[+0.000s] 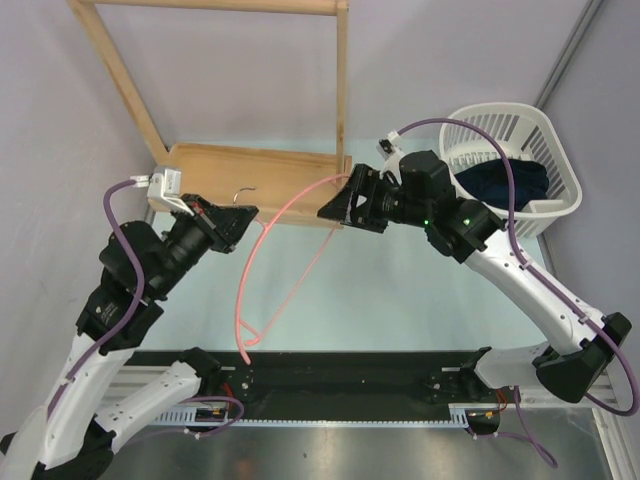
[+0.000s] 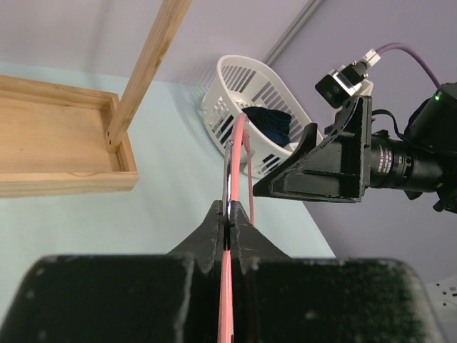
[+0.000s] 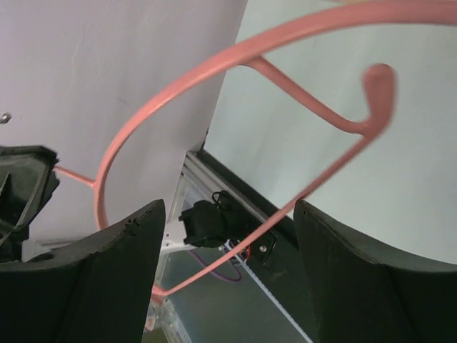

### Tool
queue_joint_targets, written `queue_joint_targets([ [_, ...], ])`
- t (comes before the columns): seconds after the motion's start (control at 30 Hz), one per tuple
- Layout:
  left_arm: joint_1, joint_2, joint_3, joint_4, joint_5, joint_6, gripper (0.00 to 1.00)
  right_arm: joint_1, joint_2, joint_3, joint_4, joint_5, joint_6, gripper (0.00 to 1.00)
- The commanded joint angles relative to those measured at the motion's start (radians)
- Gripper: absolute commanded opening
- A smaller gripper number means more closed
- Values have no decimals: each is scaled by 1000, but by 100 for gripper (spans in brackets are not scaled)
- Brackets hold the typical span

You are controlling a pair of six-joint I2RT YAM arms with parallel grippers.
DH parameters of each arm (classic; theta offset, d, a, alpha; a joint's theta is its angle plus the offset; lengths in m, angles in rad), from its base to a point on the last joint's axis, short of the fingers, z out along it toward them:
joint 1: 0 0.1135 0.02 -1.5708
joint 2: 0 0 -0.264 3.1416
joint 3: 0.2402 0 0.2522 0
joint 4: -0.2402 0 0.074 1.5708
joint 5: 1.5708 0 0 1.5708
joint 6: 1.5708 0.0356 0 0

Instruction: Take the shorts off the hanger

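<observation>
The pink hanger hangs bare in the air between the two arms. My left gripper is shut on it just below the metal hook; in the left wrist view the pink stem is pinched between the jaws of my left gripper. My right gripper stands open at the hanger's far end. In the right wrist view the hanger arcs overhead, its thin lower bar crossing the gap of my right gripper. The navy shorts lie in the white basket, seen as shorts from the left wrist.
A light wooden rack with a tray base and upright post stands behind the grippers. The white basket sits at the far right. The arms' black base rail runs along the near edge.
</observation>
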Motion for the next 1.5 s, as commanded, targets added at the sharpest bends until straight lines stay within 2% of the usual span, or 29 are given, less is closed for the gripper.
queue_joint_targets([
  [0.0,5,-21,41,62,-59,-10,0,-4,-24,3,-33,120,-7,77],
  [0.23,5,-16,57,52,-73,-7,0,-14,-2,5,-10,135,15,75],
  [0.47,5,1,67,63,-51,-21,0,-11,71,5,62,114,113,57],
  [0.63,5,9,77,65,-39,-22,0,1,117,5,106,83,176,48],
  [0.73,5,16,83,62,-33,-22,0,6,133,3,102,60,229,37],
  [0.77,5,21,87,57,-30,-22,0,6,133,3,103,52,249,25],
  [0.83,5,30,98,43,-25,-21,0,7,139,3,122,31,291,10],
  [0.87,5,30,103,40,-27,-21,0,6,142,3,129,25,303,0],
  [0.97,5,32,112,25,-34,-24,0,2,145,3,155,-7,358,0],
  [1.07,5,19,120,8,-47,-29,10,2,150,3,191,-34,403,0],
  [1.1,5,15,118,-1,-54,-27,25,2,151,2,204,-38,409,0],
  [1.17,5,-2,120,-6,-60,-32,38,2,148,-1,212,-44,424,0],
  [1.2,5,-8,120,-16,-60,-33,49,1,148,-4,227,-47,426,0],
  [1.23,5,-20,123,-24,-66,-35,55,-1,145,-13,235,-55,438,0],
  [1.3,5,-36,123,-47,-71,-36,63,-11,138,-23,260,-64,450,0],
  [1.47,5,-94,107,-122,-77,-53,70,-40,119,-35,292,-87,467,0],
])
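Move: The left hand still grips the pink hanger by its neck; the hanger's far end, which the open right hand is reaching for, lies about 4 cm ahead of the right hand, 3 cm to its left and 3 cm lower. The neck is some 15 cm left of the right hand and 8 cm back. The basket with the shorts stands about 12 cm ahead, 35 cm right and 26 cm below. From the left hand the far end is roughly 12 cm ahead and 12 cm right, about level. Forward, leftward and down by about 5 cm in all, the right hand reaches in around the hanger's lower bar beside its far end, rolling some 25 degrees about its own pointing axis, and shuts its fingers to pinch it. The left hand holds nearly still until that grip is made, then opens wide, lets go of the neck and draws off back, left and up by some 4 cm. ##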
